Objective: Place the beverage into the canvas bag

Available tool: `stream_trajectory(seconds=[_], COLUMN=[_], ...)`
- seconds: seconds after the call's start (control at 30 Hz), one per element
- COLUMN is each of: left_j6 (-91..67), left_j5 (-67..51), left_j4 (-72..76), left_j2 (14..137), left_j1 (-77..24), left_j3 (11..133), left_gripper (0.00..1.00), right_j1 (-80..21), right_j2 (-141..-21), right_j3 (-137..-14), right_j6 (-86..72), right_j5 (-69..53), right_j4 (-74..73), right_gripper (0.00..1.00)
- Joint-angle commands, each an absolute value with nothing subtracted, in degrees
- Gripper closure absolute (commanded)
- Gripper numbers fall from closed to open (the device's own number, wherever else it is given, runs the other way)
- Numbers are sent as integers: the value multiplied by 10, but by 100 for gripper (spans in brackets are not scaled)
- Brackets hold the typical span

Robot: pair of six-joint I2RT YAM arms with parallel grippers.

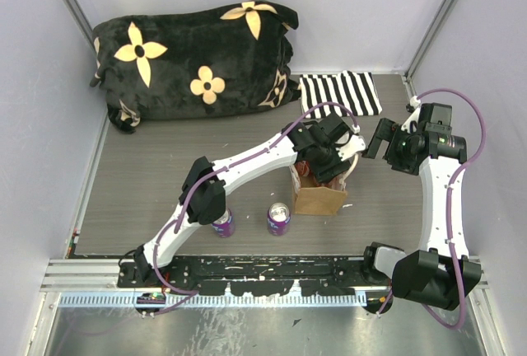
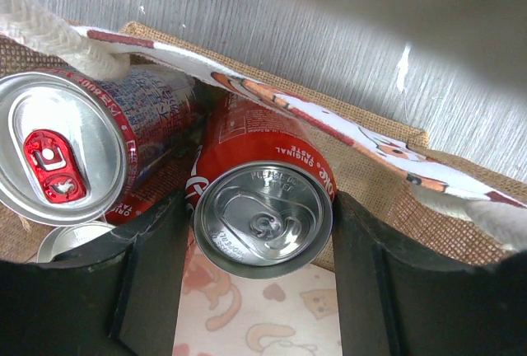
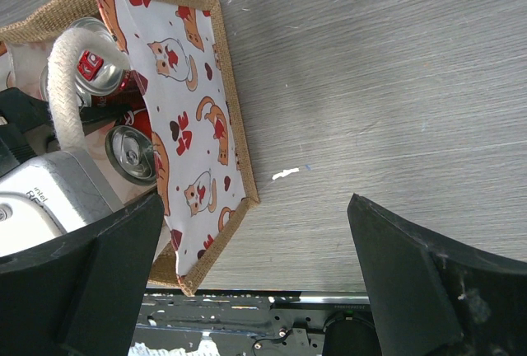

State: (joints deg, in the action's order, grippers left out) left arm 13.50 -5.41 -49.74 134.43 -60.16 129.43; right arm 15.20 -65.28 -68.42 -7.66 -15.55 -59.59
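Observation:
The canvas bag (image 1: 319, 199) stands upright mid-table, tan with a cat print (image 3: 198, 109) on its lining. My left gripper (image 1: 329, 166) reaches down into its mouth. In the left wrist view its jaws (image 2: 259, 236) are shut on a red cola can, the beverage (image 2: 263, 212), held top-up inside the bag. A second red can (image 2: 58, 154) lies beside it, and the rim of a third (image 2: 70, 242) shows below. My right gripper (image 1: 379, 138) hovers just right of the bag, open (image 3: 255, 232) over bare table with nothing between its fingers.
Two purple cans (image 1: 279, 218) (image 1: 223, 224) stand near the front edge, left of the bag. A black flowered cushion (image 1: 193, 59) fills the back left. A black-and-white striped cloth (image 1: 339, 92) lies at the back right. A cream rope handle (image 3: 66, 84) arches over the bag's mouth.

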Motion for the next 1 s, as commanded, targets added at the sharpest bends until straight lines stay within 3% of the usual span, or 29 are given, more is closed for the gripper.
stream_trajectory(seconds=[0.0,0.13,0.27,0.43,0.97], left_j6=[141,132,125,118,109], left_j5=[-40,-52,-57,-57,-39], left_j4=[-462,-460,-458,-457,-470], left_j2=[1347,1331,1313,1291,1141], left_j1=[-600,-600,-603,-608,-615], left_j3=[1304,1295,1287,1276,1221], left_gripper=[52,28,14,8,7], right_j1=[155,155,155,155,155], right_j2=[-651,-650,-650,-649,-649], right_j3=[-683,-681,-679,-678,-682], right_j6=[-68,-69,-71,-70,-72], right_j5=[-153,-155,-156,-158,-162], right_j4=[-575,-573,-573,-573,-572], right_gripper=[0,0,0,0,0])
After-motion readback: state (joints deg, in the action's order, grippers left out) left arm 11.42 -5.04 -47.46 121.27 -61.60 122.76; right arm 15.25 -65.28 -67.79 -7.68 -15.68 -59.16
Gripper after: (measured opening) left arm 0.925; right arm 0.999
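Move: My left hand still grips the Coke can down inside the canvas bag, its middle about 4 cm below my finger point and 1 cm right. The bag's middle lies level, 3 cm to the left. From my hand, the grey can stands some 7 cm ahead and 1 cm right, the other Coke 5 cm ahead and 5 cm left, a purple can 13 cm back and 13 cm left. From my right hand, the gripped Coke is roughly 14 cm left, level, 13 cm down. I open my left fingers to nearly full width and let go of the Coke can beside the bag's right wall. Then I draw the left hand up out of the bag, slowly at first and then faster, about 8 cm in all, easing some 2 cm back towards my base, with the fingers swinging a little more to the right. ##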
